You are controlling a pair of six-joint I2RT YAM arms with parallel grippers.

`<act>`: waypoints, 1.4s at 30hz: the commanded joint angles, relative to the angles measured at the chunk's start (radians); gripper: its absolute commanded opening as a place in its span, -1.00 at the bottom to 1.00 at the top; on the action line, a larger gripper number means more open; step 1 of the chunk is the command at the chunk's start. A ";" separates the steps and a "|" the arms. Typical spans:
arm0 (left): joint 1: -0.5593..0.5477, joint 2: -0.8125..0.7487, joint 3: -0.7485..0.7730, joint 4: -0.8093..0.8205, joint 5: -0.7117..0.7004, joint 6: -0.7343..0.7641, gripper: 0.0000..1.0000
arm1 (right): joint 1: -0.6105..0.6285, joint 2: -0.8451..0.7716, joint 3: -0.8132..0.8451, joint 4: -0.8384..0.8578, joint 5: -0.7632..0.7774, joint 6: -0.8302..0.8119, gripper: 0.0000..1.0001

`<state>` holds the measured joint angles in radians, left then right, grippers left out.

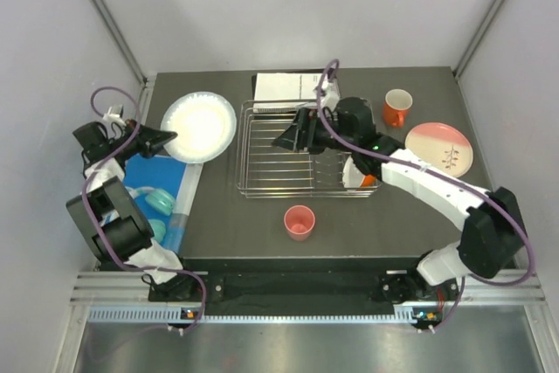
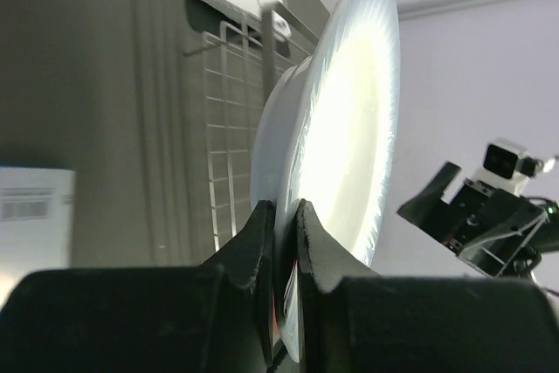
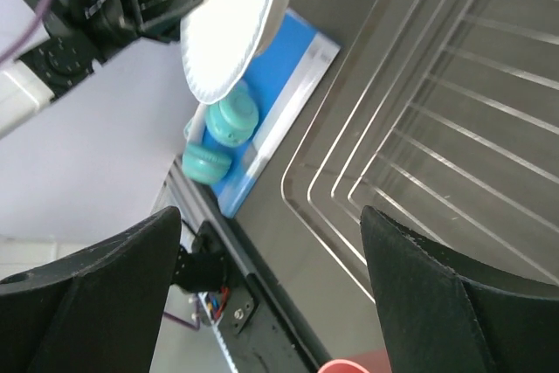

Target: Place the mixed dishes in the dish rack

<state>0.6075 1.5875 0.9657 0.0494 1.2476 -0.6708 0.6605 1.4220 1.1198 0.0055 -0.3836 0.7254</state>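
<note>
My left gripper [image 1: 168, 139] is shut on the rim of the white plate [image 1: 201, 126], holding it up left of the dish rack [image 1: 278, 183]. In the left wrist view the fingers [image 2: 262, 231] pinch the plate [image 2: 342, 128] edge-on, with the rack [image 2: 225, 120] beyond. My right gripper [image 1: 286, 138] hovers open over the rack's left half with nothing between its jaws [image 3: 271, 220]. An orange-and-white bowl [image 1: 359, 178] sits at the rack's right end, partly hidden by the right arm. The orange mug [image 1: 397, 107], pale pink plate [image 1: 439, 148] and small pink cup [image 1: 300, 221] rest on the table.
A blue sheet [image 1: 160, 183] with teal rounded pieces [image 1: 158, 203] lies under the left arm. White printed paper [image 1: 284, 86] lies behind the rack. Grey walls close in on both sides. The right wrist view shows the plate [image 3: 234, 19], teal pieces [image 3: 229, 120] and rack wires [image 3: 454, 128].
</note>
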 commanded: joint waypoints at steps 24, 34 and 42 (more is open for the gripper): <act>-0.380 -0.153 0.024 0.081 0.012 -0.113 -1.00 | 0.088 0.244 0.130 0.223 -0.072 0.075 0.47; -0.423 -0.192 0.015 0.076 0.023 -0.128 -1.00 | 0.085 0.273 0.123 0.234 -0.052 0.055 0.00; -0.448 -0.193 -0.012 0.060 0.009 -0.096 -1.00 | 0.076 0.220 0.092 0.290 0.018 0.058 -1.00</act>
<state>0.2115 1.4380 0.9405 0.1169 1.1637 -0.7120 0.7136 1.6920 1.2133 0.1272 -0.3710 0.8631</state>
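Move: Over the left side, the left hand already grips the white plate by its left rim, the plate's middle about 9 cm to its right and 3 cm ahead; the dish rack is some 46 cm right, 4 cm ahead and 15 cm below. From the open right hand, the plate's middle lies about 29 cm left, 8 ahead and 6 below; the rack 9 cm right, 11 ahead, 20 below; the pink cup 10 cm back, 5 right, 20 below. Bringing the plate about 14 cm to the right towards the rack and the other hand, the left arm turns it some 15-20 degrees clockwise, ends a little higher, and keeps its grip. The right hand reaches left to meet it, sinks about 5 cm, then edges forward and closes its wide-open fingers, pinching the plate's right rim. ##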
